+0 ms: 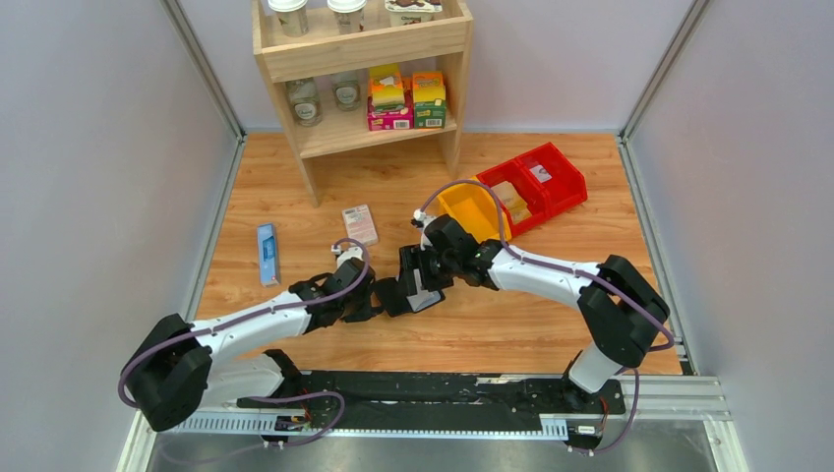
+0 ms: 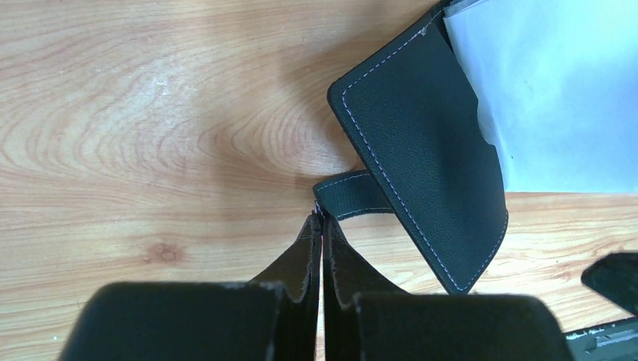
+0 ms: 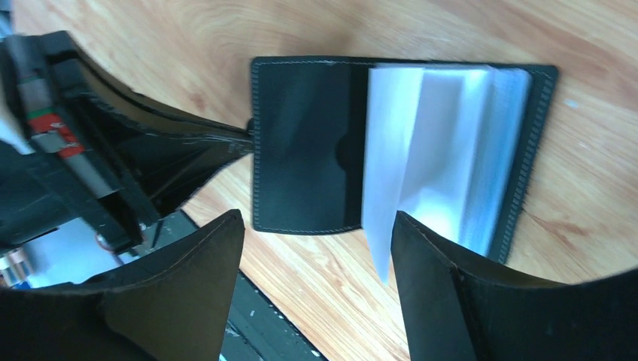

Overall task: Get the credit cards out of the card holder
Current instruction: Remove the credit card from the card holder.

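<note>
The black card holder (image 3: 301, 143) lies open on the wooden table, its grey-blue clear pocket sleeves (image 3: 444, 150) fanned up off the right half. My left gripper (image 2: 322, 218) is shut on the holder's small snap tab (image 2: 353, 194), low at the table surface. My right gripper (image 3: 317, 216) hovers open just above the holder's near edge. One finger (image 3: 436, 286) stands by the loose edge of a sleeve, without holding it. In the top view both grippers meet over the card holder (image 1: 401, 298) at the table's middle. No credit cards show; the sleeves hide whatever is in them.
A narrow blue box (image 1: 267, 254) and a pink-and-white box (image 1: 360, 224) lie left of and behind the holder. Yellow (image 1: 470, 208) and red bins (image 1: 536, 182) sit at the back right, a wooden shelf (image 1: 359, 69) with jars and cartons at the back. A metal rail (image 1: 443, 393) runs along the near edge.
</note>
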### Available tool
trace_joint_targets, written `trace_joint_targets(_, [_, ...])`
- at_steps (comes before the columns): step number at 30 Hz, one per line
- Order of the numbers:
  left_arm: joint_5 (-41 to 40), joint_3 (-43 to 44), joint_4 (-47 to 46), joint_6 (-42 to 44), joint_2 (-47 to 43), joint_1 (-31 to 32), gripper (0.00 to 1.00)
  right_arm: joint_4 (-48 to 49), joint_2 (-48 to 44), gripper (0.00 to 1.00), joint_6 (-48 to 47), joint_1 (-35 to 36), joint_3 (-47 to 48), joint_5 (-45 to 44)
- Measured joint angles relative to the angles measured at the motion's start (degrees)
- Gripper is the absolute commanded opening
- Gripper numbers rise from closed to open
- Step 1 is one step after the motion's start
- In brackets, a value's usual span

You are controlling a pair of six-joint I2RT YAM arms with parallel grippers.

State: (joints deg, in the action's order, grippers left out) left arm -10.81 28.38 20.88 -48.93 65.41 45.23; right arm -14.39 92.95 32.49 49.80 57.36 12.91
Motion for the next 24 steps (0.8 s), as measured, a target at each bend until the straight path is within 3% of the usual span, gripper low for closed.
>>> trace_joint_targets(4, [-0.09, -0.55, 0.35, -0.39, -1.18, 0.0, 0.05, 4.31, 0.74, 0.73, 0.13, 0.07, -0.07, 4.94])
trace_joint_targets(7, [-0.5, -1.14, 1.4, -0.9, -3.17, 0.0, 0.23, 7.58, 2.56, 0.73, 0.59, 0.28, -0.07, 8.7])
trace_joint_targets(12, [-2.12, -3.15, 3.89, -2.8, -10.62, 0.0, 0.32, 10.54, 8.68, 0.72, 1.22, 1.44, 1.16, 13.64])
trace_joint_targets(21, [-5.05, -4.46, 8.68, -5.29, -27.85, 0.0, 0.35, 10.36, 15.61, 0.71, 2.01, 2.89, 4.94, 16.06])
trace_joint_targets(24, [-4.98, -4.44, 7.93, -5.55, -29.97, 0.0, 0.29, 10.14, 15.17, 0.71, 1.77, 3.02, 4.83, 15.21])
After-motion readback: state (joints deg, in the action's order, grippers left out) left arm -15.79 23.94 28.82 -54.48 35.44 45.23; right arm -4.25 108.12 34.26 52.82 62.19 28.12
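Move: The left gripper still pinches the card holder's strap; the black cover flap's middle lies about 3 cm to its right and 2 ahead, the card sleeves about 8 cm right and 3 ahead. From the open right gripper, the sleeves are some 2 cm right, 2 back and 5 below, and the flap about 3 cm left, 3 back and 6 down. The pale pack lies about 12 cm ahead and 10 left of the right hand. Sweep the open right gripper about 6 cm left and 3 cm back across the card holder, first rising slightly, then sinking to end nearly 4 cm lower, turning slightly counter-clockwise, to lay the sleeves over the flap with a fingertip. Meanwhile open the left gripper by a third, let go of the strap and lift about 7 cm, drifting left. ##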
